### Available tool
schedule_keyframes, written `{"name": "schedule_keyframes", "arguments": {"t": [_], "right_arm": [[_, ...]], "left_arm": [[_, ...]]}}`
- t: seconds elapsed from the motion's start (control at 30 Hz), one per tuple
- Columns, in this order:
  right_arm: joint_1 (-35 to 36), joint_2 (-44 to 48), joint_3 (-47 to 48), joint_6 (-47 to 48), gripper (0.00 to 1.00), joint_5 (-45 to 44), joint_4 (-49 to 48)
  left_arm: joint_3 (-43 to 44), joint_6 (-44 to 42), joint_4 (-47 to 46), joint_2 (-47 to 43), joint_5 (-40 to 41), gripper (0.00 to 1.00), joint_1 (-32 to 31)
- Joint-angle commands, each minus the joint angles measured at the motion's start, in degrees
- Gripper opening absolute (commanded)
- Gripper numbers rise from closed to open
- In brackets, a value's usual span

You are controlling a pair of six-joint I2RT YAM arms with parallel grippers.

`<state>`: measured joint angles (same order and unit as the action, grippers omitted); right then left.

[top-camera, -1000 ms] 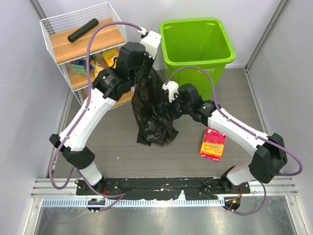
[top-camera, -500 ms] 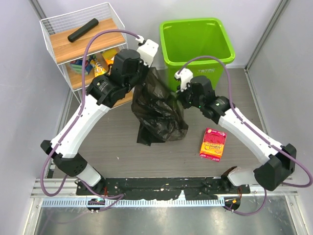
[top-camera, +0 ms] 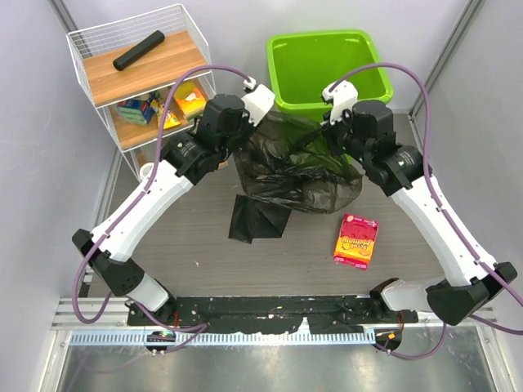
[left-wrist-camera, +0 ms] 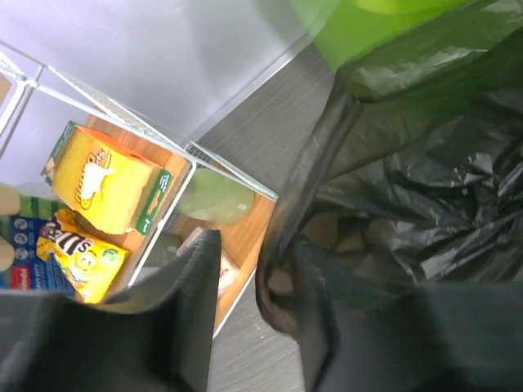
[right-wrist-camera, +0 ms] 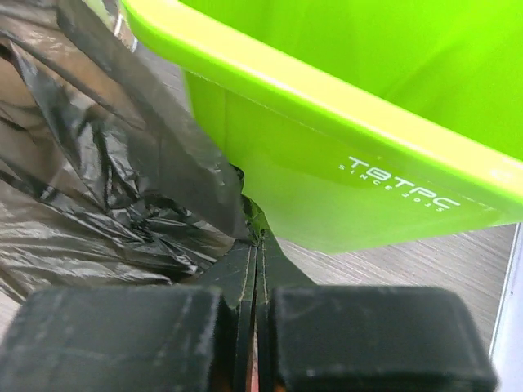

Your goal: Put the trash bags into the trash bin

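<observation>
The black trash bag (top-camera: pixel 298 167) hangs spread wide between my two grippers, just in front of the lime-green trash bin (top-camera: pixel 327 69); a separate black piece lies on the floor below it. My left gripper (top-camera: pixel 260 117) is at the bag's left top corner. In the left wrist view that gripper (left-wrist-camera: pixel 255 245) is open, and the bag's edge (left-wrist-camera: pixel 392 163) loops over its right finger (left-wrist-camera: pixel 327 318). My right gripper (top-camera: pixel 335 131) is at the bag's right top corner, against the bin's front wall (right-wrist-camera: pixel 327 171). In the right wrist view it (right-wrist-camera: pixel 256 241) is shut, pinching a fold of the bag (right-wrist-camera: pixel 122 180).
A white wire shelf (top-camera: pixel 139 77) stands at the back left, with a rolled black cylinder (top-camera: pixel 139 49) on top and snack boxes (left-wrist-camera: pixel 106 184) below. An orange snack packet (top-camera: pixel 356 239) lies on the floor at the right. Walls close in on both sides.
The right arm swung up and toward the bin, pulling the bag wide. The right gripper closed on the bag and carried it right. The left jaws have parted.
</observation>
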<state>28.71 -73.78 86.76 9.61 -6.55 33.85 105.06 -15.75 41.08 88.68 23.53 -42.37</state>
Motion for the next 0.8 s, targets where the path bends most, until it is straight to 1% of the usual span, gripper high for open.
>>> {"name": "schedule_keyframes", "arguments": {"t": [0.0,0.03,0.07,0.1,0.17,0.37,0.43,0.47,0.5,0.6,0.63,0.7,0.77], "right_arm": [[-0.1,-1.7,7.9,-3.2,0.01,5.3,4.8],[-0.1,-2.5,8.6,-3.9,0.01,5.7,6.0],[-0.1,-2.9,10.3,-4.2,0.02,7.8,6.4],[-0.1,-3.9,11.0,-4.9,0.01,8.0,7.4],[-0.1,-5.0,13.3,-5.8,0.02,10.0,8.4],[-0.4,-7.0,15.5,-8.3,0.01,13.7,10.1],[-0.5,-7.8,16.6,-9.0,0.01,14.0,10.5],[-0.5,-8.4,17.0,-9.3,0.01,14.0,10.8],[-0.5,-8.8,18.2,-9.4,0.01,14.0,10.9],[-0.5,-11.1,20.5,-9.6,0.01,14.5,11.0],[-0.5,-11.6,21.7,-11.1,0.02,15.0,11.0],[-0.7,-13.3,24.4,-12.2,0.01,16.5,11.6],[-0.8,-15.4,27.4,-13.3,0.01,18.0,12.6]], "left_arm": [[0.4,-4.1,-7.6,0.3,2.5,0.58,-0.1],[0.8,-4.2,-8.0,0.3,2.7,0.7,-0.1],[1.0,-4.2,-8.4,-0.1,2.4,0.8,-0.1],[0.9,-4.0,-8.9,-0.8,2.1,0.89,0.0],[0.0,-3.9,-10.8,-2.7,1.4,0.99,0.1],[-2.6,-3.9,-14.4,-8.4,-0.2,1.0,0.0],[-3.4,-3.3,-13.4,-11.4,-4.7,1.0,0.0],[-3.3,-2.6,-12.1,-12.4,-8.2,1.0,0.0],[-2.5,-1.8,-10.2,-13.4,-13.7,1.0,-0.2],[1.4,0.7,-3.6,-13.9,-23.2,1.0,-0.6],[2.3,0.7,-1.6,-13.9,-27.4,1.0,-1.2],[2.9,-0.2,1.4,-13.4,-30.6,1.0,-3.3],[1.5,-2.8,3.1,-12.3,-30.0,1.0,-6.7]]}}
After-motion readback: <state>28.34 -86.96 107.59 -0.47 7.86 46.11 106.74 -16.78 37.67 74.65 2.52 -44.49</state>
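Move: The open trash bag is stretched between the hands, its middle some 12 cm right of the left gripper, 4 cm back and 10 cm below. From that gripper the shelf rack is about 19 cm left, 8 cm ahead and 12 cm lower. From the right gripper, which already pinches the bag's rim, the trash bin's middle is roughly 20 cm ahead, 3 cm right and 18 cm below, and the red box 13 cm back, 14 cm right, 33 cm below. Spread the left fingers from partly open to fully open to free the bag's edge, then pull that gripper up and back off the bag, about 11 cm up and 9 cm back, turning it some 20 degrees clockwise and rolling its left side down. Meanwhile keep the right pinch and carry the rim about 6 cm to the left in front of the trash bin, ending a little higher, tipping the fingers slightly down. ##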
